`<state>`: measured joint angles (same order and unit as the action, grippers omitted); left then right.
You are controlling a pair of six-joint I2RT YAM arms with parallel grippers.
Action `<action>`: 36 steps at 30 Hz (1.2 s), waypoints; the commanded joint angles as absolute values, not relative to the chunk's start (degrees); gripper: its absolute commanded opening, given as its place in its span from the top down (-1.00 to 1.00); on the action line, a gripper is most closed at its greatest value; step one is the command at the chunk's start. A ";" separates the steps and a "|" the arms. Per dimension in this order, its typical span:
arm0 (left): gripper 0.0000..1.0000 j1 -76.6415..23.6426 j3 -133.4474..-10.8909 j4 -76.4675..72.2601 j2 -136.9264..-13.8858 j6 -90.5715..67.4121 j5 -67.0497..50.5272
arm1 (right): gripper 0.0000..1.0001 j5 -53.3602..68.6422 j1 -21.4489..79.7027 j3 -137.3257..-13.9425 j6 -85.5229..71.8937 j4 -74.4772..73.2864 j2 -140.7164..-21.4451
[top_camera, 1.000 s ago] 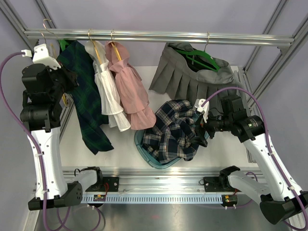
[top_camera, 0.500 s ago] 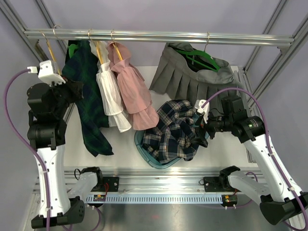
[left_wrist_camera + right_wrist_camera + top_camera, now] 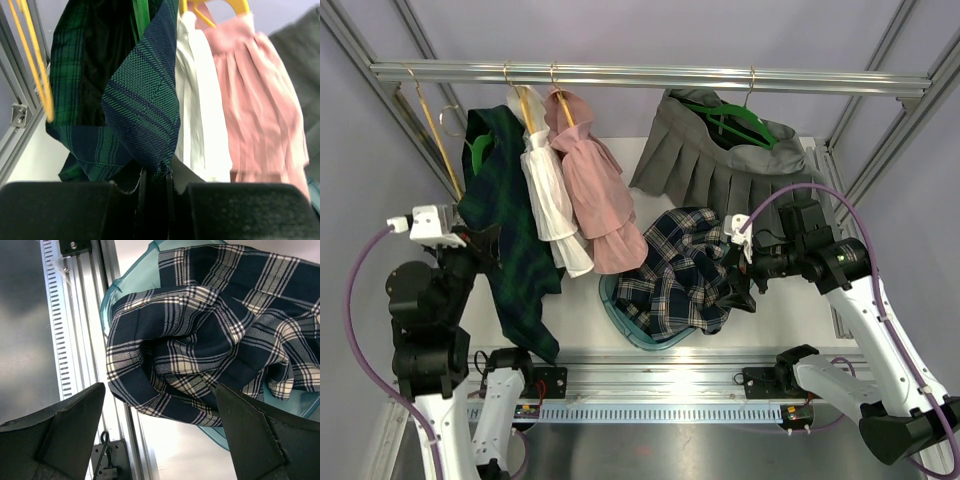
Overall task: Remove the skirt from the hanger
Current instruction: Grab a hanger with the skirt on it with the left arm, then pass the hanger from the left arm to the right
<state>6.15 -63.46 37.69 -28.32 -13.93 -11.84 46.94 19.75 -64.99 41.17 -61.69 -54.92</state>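
Note:
The dark green and navy plaid skirt (image 3: pixel 508 235) is held up at the left by my left gripper, off the rail, still on a green hanger (image 3: pixel 476 150) whose end shows at its top. My left gripper (image 3: pixel 480 246) is shut on the skirt's lower left edge. In the left wrist view the fabric (image 3: pixel 142 100) runs down into the shut left gripper (image 3: pixel 155 176), with the green hanger (image 3: pixel 141 20) above. My right gripper (image 3: pixel 741 268) stands open beside the basket; in its wrist view the right gripper (image 3: pixel 160 390) is wide, with nothing held.
A bare yellow hanger (image 3: pixel 438 140) hangs left of the skirt. White (image 3: pixel 550 200) and pink (image 3: pixel 595 190) dresses hang beside it, and a grey pleated skirt (image 3: pixel 720 170) hangs on the right of the rail (image 3: pixel 640 75). A teal basket (image 3: pixel 620 310) holds a navy-white plaid garment (image 3: pixel 210 330).
My left arm has dropped down toward the near edge, dragging the green plaid skirt lower and to the right. The yellow hanger now hangs bare. The right arm has stayed put.

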 commanded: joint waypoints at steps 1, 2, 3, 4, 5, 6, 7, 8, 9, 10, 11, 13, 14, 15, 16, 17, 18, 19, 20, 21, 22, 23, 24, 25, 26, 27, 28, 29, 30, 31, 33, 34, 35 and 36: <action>1.00 6.15 -61.27 26.19 -21.56 -8.63 -18.09 | -0.99 51.76 19.42 -68.46 49.03 -65.56 -55.11; 1.00 6.15 -61.00 26.80 -20.40 -7.48 -18.28 | -0.99 52.29 19.42 -68.81 50.35 -67.22 -55.19; 1.00 6.15 -61.17 27.68 -19.17 -4.51 -18.11 | -0.99 53.69 19.42 -69.51 52.80 -68.11 -55.37; 1.00 6.15 -61.43 28.64 -18.29 -2.74 -18.45 | -0.99 54.22 19.42 -69.87 53.95 -68.99 -55.63; 1.00 6.15 -61.87 30.65 -16.63 -0.72 -19.07 | -0.99 55.53 19.42 -70.31 55.27 -70.82 -55.90; 1.00 6.15 -62.22 31.46 -15.83 3.04 -19.42 | -0.99 56.24 19.42 -71.18 56.33 -71.54 -56.16; 1.00 6.15 -63.10 32.25 -15.12 4.90 -20.82 | -0.99 56.86 19.51 -71.63 58.08 -72.33 -56.86; 1.00 6.07 -63.45 33.73 -14.33 6.92 -21.79 | -0.99 57.30 19.51 -72.15 58.79 -73.47 -57.39; 1.00 6.06 -63.81 34.36 -13.20 9.81 -22.75 | -0.99 58.44 19.51 -73.29 59.49 -74.00 -57.83; 1.00 6.15 -64.68 34.97 -12.57 11.24 -24.07 | -0.99 59.06 19.42 -73.91 60.89 -74.70 -58.70; 1.00 6.15 -65.30 36.63 -12.31 12.73 -24.87 | -0.99 59.76 19.42 -74.61 61.87 -76.10 -59.15; 1.00 6.06 -66.79 38.66 -11.78 17.39 -27.41 | -0.99 61.61 19.51 -77.07 64.32 -77.78 -60.46; 1.00 6.06 -68.45 40.67 -11.78 18.36 -28.03 | -0.99 62.31 19.51 -77.95 65.21 -79.44 -60.90; 1.00 6.06 -69.25 41.74 -12.21 20.46 -28.73 | -0.99 63.36 19.51 -79.87 66.00 -80.24 -61.43; 1.00 5.98 -70.21 42.71 -12.48 21.26 -30.05 | -0.99 64.07 19.51 -80.85 67.22 -80.85 -62.39; 1.00 5.89 -72.14 44.72 -12.92 22.14 -31.02 | -0.99 64.51 19.51 -81.82 67.67 -81.90 -62.84; 1.00 5.80 -73.12 45.61 -13.27 23.71 -32.24 | -0.99 65.73 19.42 -83.83 67.94 -82.44 -63.19; 1.00 5.54 -74.17 47.44 -14.58 24.25 -34.95 | -0.99 66.26 19.51 -84.89 68.11 -82.79 -64.15; 1.00 5.54 -76.53 48.50 -15.29 24.95 -36.29 | -0.99 67.49 19.51 -85.95 68.12 -83.32 -64.60; 1.00 5.54 -78.21 49.82 -16.08 26.27 -37.52 | -0.99 68.11 19.42 -88.05 67.85 -83.49 -65.12; 1.00 5.36 -79.61 50.97 -17.82 26.71 -39.36 | -0.99 68.55 19.51 -89.11 67.76 -83.76 -66.08; 1.00 5.19 -81.02 53.24 -18.62 27.24 -40.42 | -0.99 69.08 19.42 -90.25 67.68 -84.46 -66.70; 1.00 5.10 -84.25 54.48 -19.50 28.38 -41.13 | -0.99 70.04 19.51 -92.26 67.15 -84.81 -67.14; 1.00 5.01 -85.77 56.67 -20.29 28.91 -41.65 | -0.99 70.40 19.51 -93.16 66.89 -84.90 -68.19; 1.00 4.92 -87.35 57.56 -21.52 29.44 -42.01 | -0.99 70.75 19.51 -93.95 66.71 -85.34 -68.55; 1.00 4.92 -89.45 58.44 -22.06 30.31 -42.19 | -0.99 71.45 19.51 -95.43 66.19 -85.34 -69.16; 1.00 4.66 -90.43 59.32 -22.41 30.50 -42.88 | -0.99 71.80 19.60 -95.97 66.01 -85.25 -69.52; 1.00 4.48 -91.05 59.59 -23.11 30.59 -43.33 | -0.99 72.07 19.51 -96.59 65.83 -85.25 -69.78; 1.00 4.40 -91.32 59.59 -23.38 30.24 -43.77 | -0.99 72.77 19.51 -97.72 65.40 -85.25 -70.05; 1.00 4.39 -91.14 59.24 -23.55 30.06 -44.99 | -0.99 73.12 19.60 -98.43 65.39 -85.17 -70.57; 1.00 4.39 -89.75 58.54 -23.73 29.01 -47.10 | -0.99 74.00 19.95 -100.27 65.13 -85.08 -71.36; 1.00 4.39 -87.91 57.93 -23.82 28.83 -47.81 | -0.99 74.18 20.30 -100.89 64.78 -84.99 -71.63; 1.00 4.39 -86.67 57.57 -23.82 28.74 -48.68 | -0.99 74.35 20.56 -101.51 64.34 -84.21 -71.80; 1.00 4.48 -85.62 57.31 -23.91 28.57 -49.47 | -0.99 74.27 21.78 -102.73 63.03 -83.76 -72.24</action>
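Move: The left hand holds the green plaid skirt and its green hanger, already off the rail, with the basket about 31 cm to its right, 2 cm ahead and 33 cm below. The white skirt hangs some 11 cm right and 12 cm ahead of that hand, the pink skirt 19 cm right and 12 cm ahead, both near its height. From the open right hand the green plaid skirt is roughly 37 cm left, 5 cm ahead and 8 cm higher. Still pinching the green plaid skirt at its waist end, the left hand draws it back some 15 cm from the rail, veering right and finally rising a little, while it rolls its left side up and turns clockwise, swinging the skirt across towards the right hand. The right hand, wide open and empty, eases back slightly, then climbs about 15 cm and edges left towards the skirt, turning counter-clockwise. ##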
